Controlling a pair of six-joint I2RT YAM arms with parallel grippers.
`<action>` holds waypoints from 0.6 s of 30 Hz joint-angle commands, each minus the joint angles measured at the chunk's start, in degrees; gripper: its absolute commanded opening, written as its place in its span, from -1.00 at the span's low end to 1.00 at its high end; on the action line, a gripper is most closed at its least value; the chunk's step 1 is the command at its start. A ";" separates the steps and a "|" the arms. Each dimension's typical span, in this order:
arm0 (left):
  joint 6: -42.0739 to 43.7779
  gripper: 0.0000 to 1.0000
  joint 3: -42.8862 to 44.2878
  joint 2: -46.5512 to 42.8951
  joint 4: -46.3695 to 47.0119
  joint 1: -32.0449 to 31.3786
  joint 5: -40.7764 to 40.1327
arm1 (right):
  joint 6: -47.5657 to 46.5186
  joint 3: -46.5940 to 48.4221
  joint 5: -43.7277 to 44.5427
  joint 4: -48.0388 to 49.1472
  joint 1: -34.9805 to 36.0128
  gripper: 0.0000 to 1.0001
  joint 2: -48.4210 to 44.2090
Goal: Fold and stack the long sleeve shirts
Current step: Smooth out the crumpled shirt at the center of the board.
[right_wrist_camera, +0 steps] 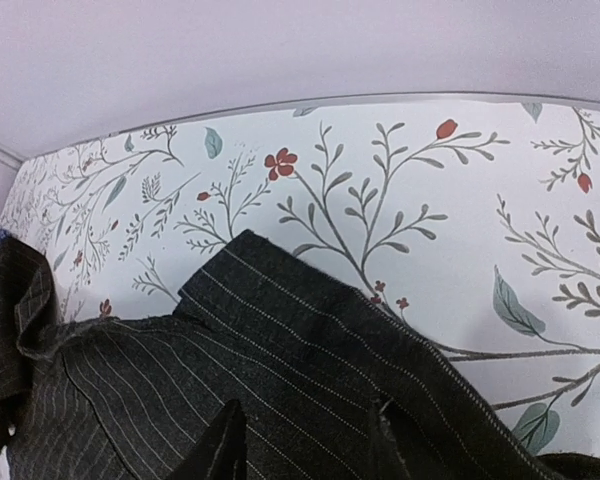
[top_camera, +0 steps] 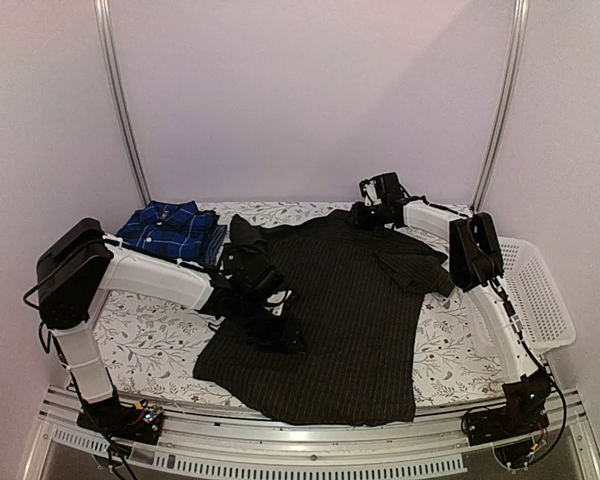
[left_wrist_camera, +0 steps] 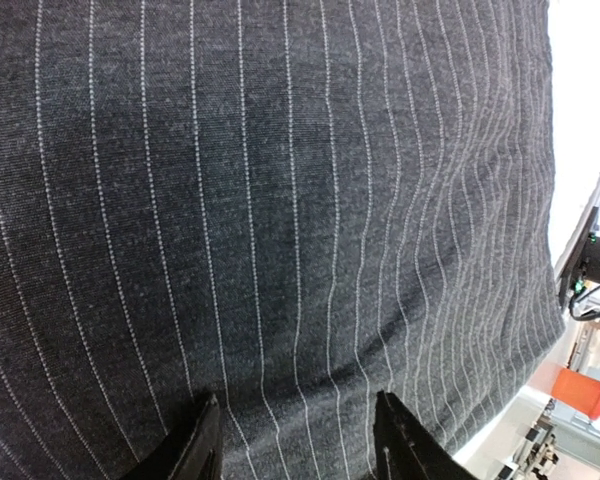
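Observation:
A black pinstriped long sleeve shirt [top_camera: 345,320] lies spread flat across the middle of the floral-covered table, collar toward the back. A blue plaid shirt [top_camera: 170,228] lies folded at the back left. My left gripper [top_camera: 285,335] is low over the black shirt's left side. In the left wrist view it [left_wrist_camera: 298,440] is open, with flat pinstriped cloth [left_wrist_camera: 280,200] under both fingers. My right gripper [top_camera: 365,213] hovers at the shirt's collar at the back. In the right wrist view it [right_wrist_camera: 305,440] is open above the collar [right_wrist_camera: 310,310], with nothing pinched.
A white mesh basket [top_camera: 535,295] stands at the table's right edge, beside the right arm. The floral table cover [top_camera: 150,340] shows bare on the left and along the back [right_wrist_camera: 400,180]. The back wall rises just behind the collar. An orange object [left_wrist_camera: 585,392] sits off the table.

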 commanded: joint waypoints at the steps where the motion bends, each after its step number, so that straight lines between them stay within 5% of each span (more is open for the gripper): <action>1: 1.20 0.04 -0.69 0.13 -0.84 1.88 -0.72 | 2.10 1.46 -2.98 3.37 -0.41 -0.07 2.00; 10: 2.87 0.03 1.07 2.46 -0.36 4.15 -0.20 | -2.76 -3.00 -3.99 -1.67 -0.22 0.60 -8.50; 18: 5.48 0.03 0.07 4.01 0.78 9.89 0.62 | -6.52 -16.68 2.58 -7.58 1.77 0.72 -24.57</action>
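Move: The left fingertips rest on the dark shirt's body, whose middle is about 8 cm ahead of them, 5 cm to their right and 1 cm lower; its near right corner is some 20 cm back and 22 cm right, its bunched left sleeve about 36 cm ahead and 13 cm left. The right fingers are at the shirt's far edge, about 2 cm ahead and 2 cm below, with the folded right sleeve roughly 20 cm back and 14 cm right of them. Staying low with its fingers part open, the left hand keeps its tips on the shirt's body and drags the cloth forward about 4 cm, with a smaller shift to the left, gathering speed and barely turning. Meanwhile the right hand opens wide at the shirt's far edge, nearly in place at first, then lifts off it, rising about 6 cm and drawing back some 4 cm over the shirt. ##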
